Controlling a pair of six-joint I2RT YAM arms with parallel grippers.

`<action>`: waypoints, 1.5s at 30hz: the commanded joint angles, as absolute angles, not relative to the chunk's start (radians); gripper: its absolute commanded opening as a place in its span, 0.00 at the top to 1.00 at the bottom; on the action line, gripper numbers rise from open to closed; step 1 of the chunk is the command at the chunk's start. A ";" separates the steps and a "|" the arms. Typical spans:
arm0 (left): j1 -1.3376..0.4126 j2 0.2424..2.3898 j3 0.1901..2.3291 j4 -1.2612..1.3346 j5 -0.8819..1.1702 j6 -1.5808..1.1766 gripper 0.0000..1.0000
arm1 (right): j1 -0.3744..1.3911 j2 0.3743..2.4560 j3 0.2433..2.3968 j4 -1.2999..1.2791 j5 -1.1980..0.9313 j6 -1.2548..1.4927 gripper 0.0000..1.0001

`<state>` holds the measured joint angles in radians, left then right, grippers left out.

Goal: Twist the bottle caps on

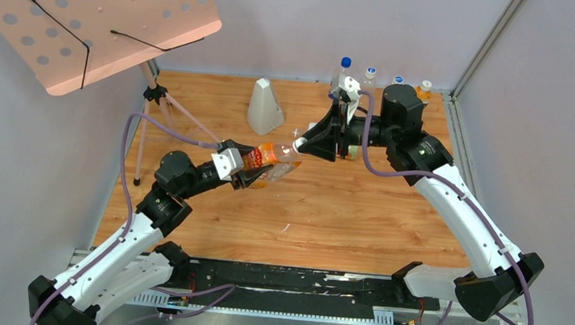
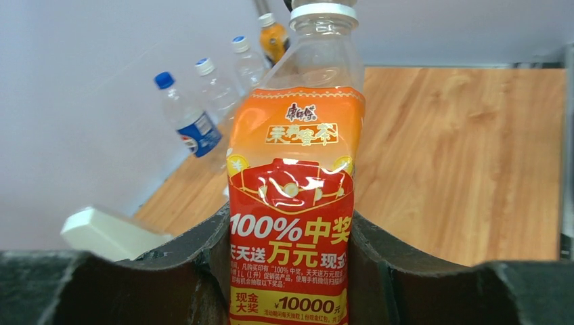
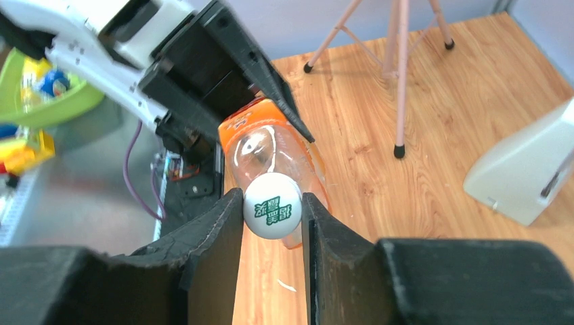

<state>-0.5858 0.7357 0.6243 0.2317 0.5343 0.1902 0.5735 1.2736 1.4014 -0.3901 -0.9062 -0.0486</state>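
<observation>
My left gripper (image 1: pixel 247 169) is shut on the smaller clear bottle with the orange label (image 1: pixel 267 158) and holds it above the table, neck tilted toward the right arm. In the left wrist view the bottle (image 2: pixel 291 203) sits between both fingers. My right gripper (image 1: pixel 306 146) is shut on a small white cap (image 3: pixel 272 206), which sits at the bottle's mouth (image 3: pixel 271 152). The cap also shows in the left wrist view (image 2: pixel 323 9), on the neck. The larger bottle and the second cap are not clearly in view.
A white wedge-shaped block (image 1: pixel 264 107) stands at the back middle. Several bottles, including a blue-capped one (image 1: pixel 344 68) and an orange juice one (image 1: pixel 425 90), line the back wall. A pink perforated stand (image 1: pixel 88 18) on a tripod (image 1: pixel 141 152) overhangs the left.
</observation>
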 commanded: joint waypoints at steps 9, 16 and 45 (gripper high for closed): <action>-0.950 0.804 0.635 0.559 -0.125 0.571 1.00 | 0.630 1.363 1.364 -0.493 -0.499 0.677 1.00; -1.143 1.004 0.585 0.888 -0.357 0.906 1.00 | 0.632 1.368 1.310 -0.527 -0.458 0.882 1.00; -1.218 1.331 0.369 1.306 -0.665 0.829 1.00 | 0.624 1.241 1.262 -0.440 -0.309 0.987 0.31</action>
<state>-1.2148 1.3121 0.3962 1.2366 -0.6548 0.9474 0.6270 1.3003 1.2434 -0.4786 -0.3172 1.0039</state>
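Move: The white cap is already between the right fingertips, roughly 1 cm to the left of the right hand's point, on the mouth of the orange-labelled bottle. The left hand grips that bottle's body; from there the cap lies some 10 cm right, 5 cm ahead and 2 cm up. The grey stand is about 26 cm ahead of the left hand, 4 cm left and 22 cm below. From the right hand, the lying green bottle is about 23 cm ahead, 6 cm right and 33 cm down. Keep the right pinch on the cap and roll it clockwise as seen from the cap side, some 60 degrees, while taking that hand about 8 cm forward and as far down. Meanwhile carry the bottle in the left grip forward and down about 5 cm, rolling it the opposite way and swinging it counter-clockwise. Finally open the right fingers and draw that hand slightly back, freeing the cap. ##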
